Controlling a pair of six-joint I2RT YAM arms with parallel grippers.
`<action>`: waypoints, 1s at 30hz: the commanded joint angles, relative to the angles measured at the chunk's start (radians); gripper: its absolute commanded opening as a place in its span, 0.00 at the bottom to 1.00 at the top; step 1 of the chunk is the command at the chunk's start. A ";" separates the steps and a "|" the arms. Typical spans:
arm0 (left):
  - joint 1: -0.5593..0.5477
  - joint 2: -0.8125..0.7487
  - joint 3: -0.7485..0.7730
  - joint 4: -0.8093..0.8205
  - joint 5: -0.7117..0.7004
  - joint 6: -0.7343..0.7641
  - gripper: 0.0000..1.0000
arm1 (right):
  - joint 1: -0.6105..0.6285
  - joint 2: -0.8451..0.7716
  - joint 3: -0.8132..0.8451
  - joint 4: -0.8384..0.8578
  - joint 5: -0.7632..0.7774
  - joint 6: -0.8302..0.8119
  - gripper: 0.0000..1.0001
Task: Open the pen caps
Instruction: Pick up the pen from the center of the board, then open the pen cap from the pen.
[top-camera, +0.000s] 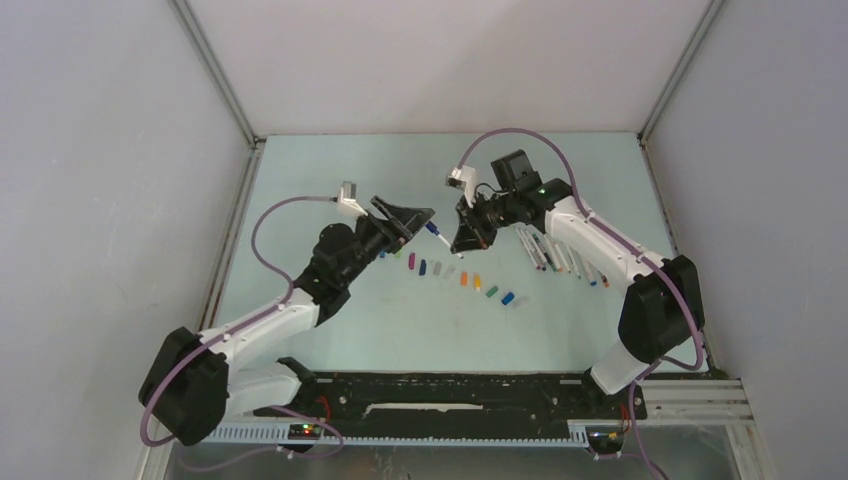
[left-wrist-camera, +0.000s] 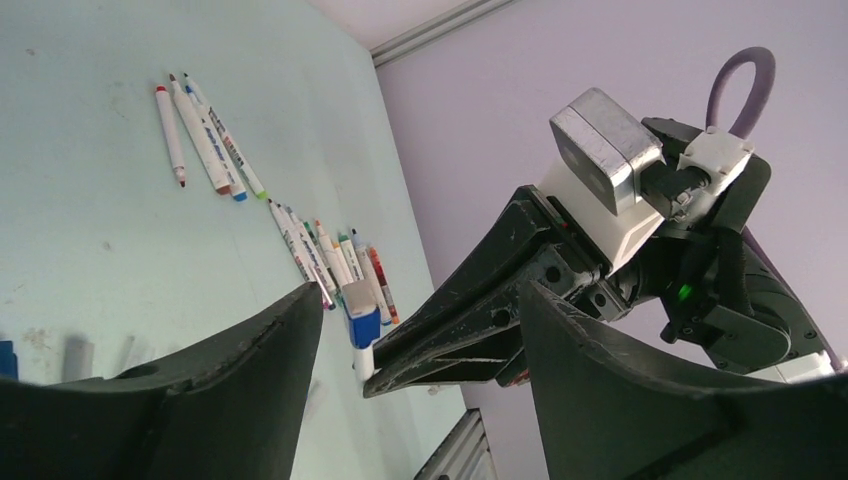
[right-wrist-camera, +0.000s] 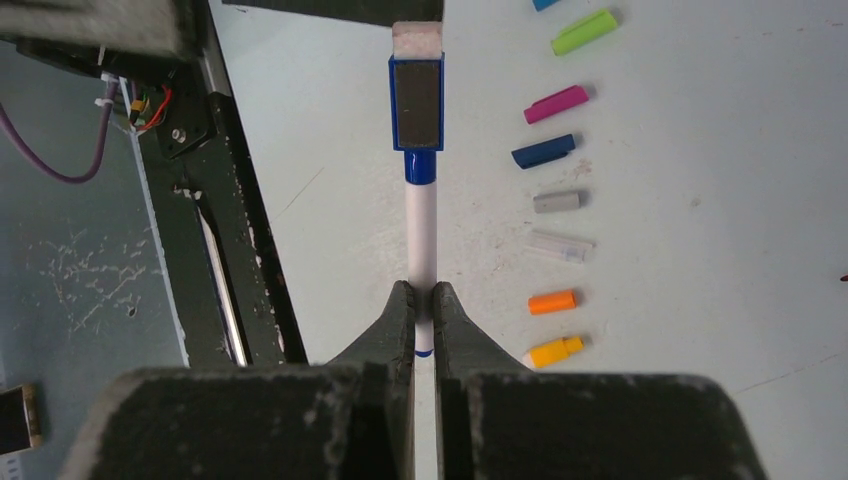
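Note:
My right gripper is shut on the white barrel of a pen and holds it above the table. The pen's blue cap, topped with a pale eraser pad, points toward my left gripper. In the left wrist view that blue cap sits between the left gripper's spread fingers, closer to the left finger, and neither finger touches it. A row of loose pen caps lies on the table below both grippers, among them pink, dark blue, grey and orange.
Several uncapped pens lie side by side to the right of the grippers, and four more lie farther off. A black rail runs along the near table edge. Grey walls enclose the pale green table.

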 joint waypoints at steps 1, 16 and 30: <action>-0.033 0.039 0.068 0.022 -0.045 -0.012 0.73 | -0.001 -0.044 -0.004 0.030 -0.032 0.012 0.00; -0.058 0.126 0.110 0.015 -0.061 -0.011 0.11 | 0.016 -0.032 -0.005 0.025 -0.029 0.010 0.00; -0.064 0.071 0.067 0.041 -0.034 0.075 0.00 | -0.036 -0.023 -0.005 0.034 -0.166 0.051 0.37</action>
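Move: I still grip the uncapped end of the pen in my right hand, with the blue cap some 4 cm ahead of that hand, 4 cm to its left and 5 cm higher. From my open left hand the blue cap is about 3 cm to the right and 3 cm lower, neither ahead nor back. On the board 18 cm below my left hand, a loose navy cap lies about 2 cm ahead, and a grey cap 3 cm to the right of the navy one. I bring my left hand right and down onto the capped end, about 3.5 cm in all and drifting slightly forward, while its fingers close and pinch the blue cap near its tip. My right hand holds the pen almost still meanwhile, then opens partway and lets go of the white barrel. At the end my left hand just starts to rise, by roughly half a centimetre. ##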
